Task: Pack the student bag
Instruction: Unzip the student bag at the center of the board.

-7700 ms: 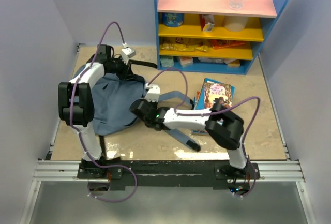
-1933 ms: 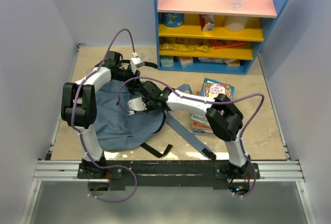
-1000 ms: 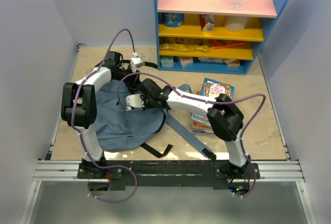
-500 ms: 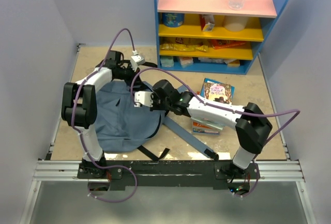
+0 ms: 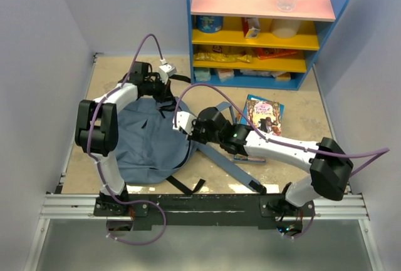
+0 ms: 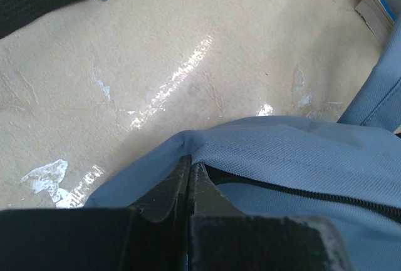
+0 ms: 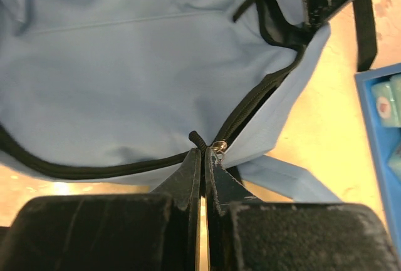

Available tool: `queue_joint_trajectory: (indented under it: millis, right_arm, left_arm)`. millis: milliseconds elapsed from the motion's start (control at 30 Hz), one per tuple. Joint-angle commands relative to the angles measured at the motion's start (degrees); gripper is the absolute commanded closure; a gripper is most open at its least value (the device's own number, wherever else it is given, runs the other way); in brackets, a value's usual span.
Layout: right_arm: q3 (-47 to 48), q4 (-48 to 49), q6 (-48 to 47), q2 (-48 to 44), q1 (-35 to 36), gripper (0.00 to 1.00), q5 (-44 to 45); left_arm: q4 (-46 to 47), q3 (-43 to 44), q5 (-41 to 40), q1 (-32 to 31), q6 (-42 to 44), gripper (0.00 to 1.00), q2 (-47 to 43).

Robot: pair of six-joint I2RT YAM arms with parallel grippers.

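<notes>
The grey-blue student bag [image 5: 147,143] lies flat on the table's left half, one padded strap [image 5: 229,168] trailing to the right. My left gripper [image 5: 164,93] is shut on the bag's fabric edge [image 6: 188,138] at its far rim. My right gripper [image 5: 187,127] is at the bag's right side, shut on the black zipper pull cord [image 7: 197,138], with the metal slider [image 7: 218,146] right at the fingertips. The black zipper track [image 7: 250,103] runs up from there, the opening partly parted. Colourful books [image 5: 262,117] lie right of the bag.
A blue shelf unit [image 5: 260,30] with yellow and pink shelves holding snacks and bottles stands at the back. Black webbing straps [image 5: 185,186] lie near the front edge. Grey walls close in both sides.
My right gripper has slid the zipper pull rightward and toward the front along the bag's edge, its arm stretching out to the right. The left gripper has closed on the bag at the far rim.
</notes>
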Motion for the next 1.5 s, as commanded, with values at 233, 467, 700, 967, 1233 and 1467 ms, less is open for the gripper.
queue_joint_trajectory:
  millis: [233,467,700,967,1233,1467]
  right_arm:
    - [-6.3,3.1,15.8,-7.5,7.8,1.0,0.7]
    - [-9.5,5.2,22.5,-7.4,13.0,1.0,4.0]
    - [-8.6,7.7,23.2,-7.0,13.3,1.0,7.8]
    - [2.0,9.2,11.2,1.7,11.2,0.54,13.8]
    - [24.8,-1.6,-4.9,18.6,5.1,0.46,5.4]
    - [39.3,-16.2,-11.1,30.5,1.9,0.46,6.2]
  left_arm:
    - [9.2,3.1,-15.8,3.0,-3.5,1.0,-1.9]
    - [6.3,7.3,-15.6,6.8,-4.4,1.0,-1.8]
    - [1.1,4.8,-6.4,6.1,-2.0,0.76,-5.7]
    - [-4.5,2.6,0.6,5.5,2.2,0.66,-9.7]
    - [-5.0,1.3,1.5,5.6,4.5,0.67,-9.4]
    - [-5.5,5.3,8.4,16.2,-0.1,0.53,-7.0]
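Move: The right fingers already pinch the zipper pull, with the zipper's near bend about 13 cm back, 5 cm to the left and 10 cm below. The loose corner pull is roughly 10 cm ahead, 9 cm left and 5 cm below the right hand; the grey shoulder strap is some 14 cm right, 10 cm back and 14 cm below. The left hand still grips the bag's far corner, with the held zipper pull about 14 cm back and 7 cm right of it, roughly level. Pinching the zipper pull, the right hand draws back about 10 cm towards the zipper's near bend while the left hand, gripping the bag corner, pulls away some 9 cm left and 6 cm forward. The left fingers then open and the hand comes back and rises clear; the right opens too, swinging forward and left over the bag, finally dipping towards the freed pull. ##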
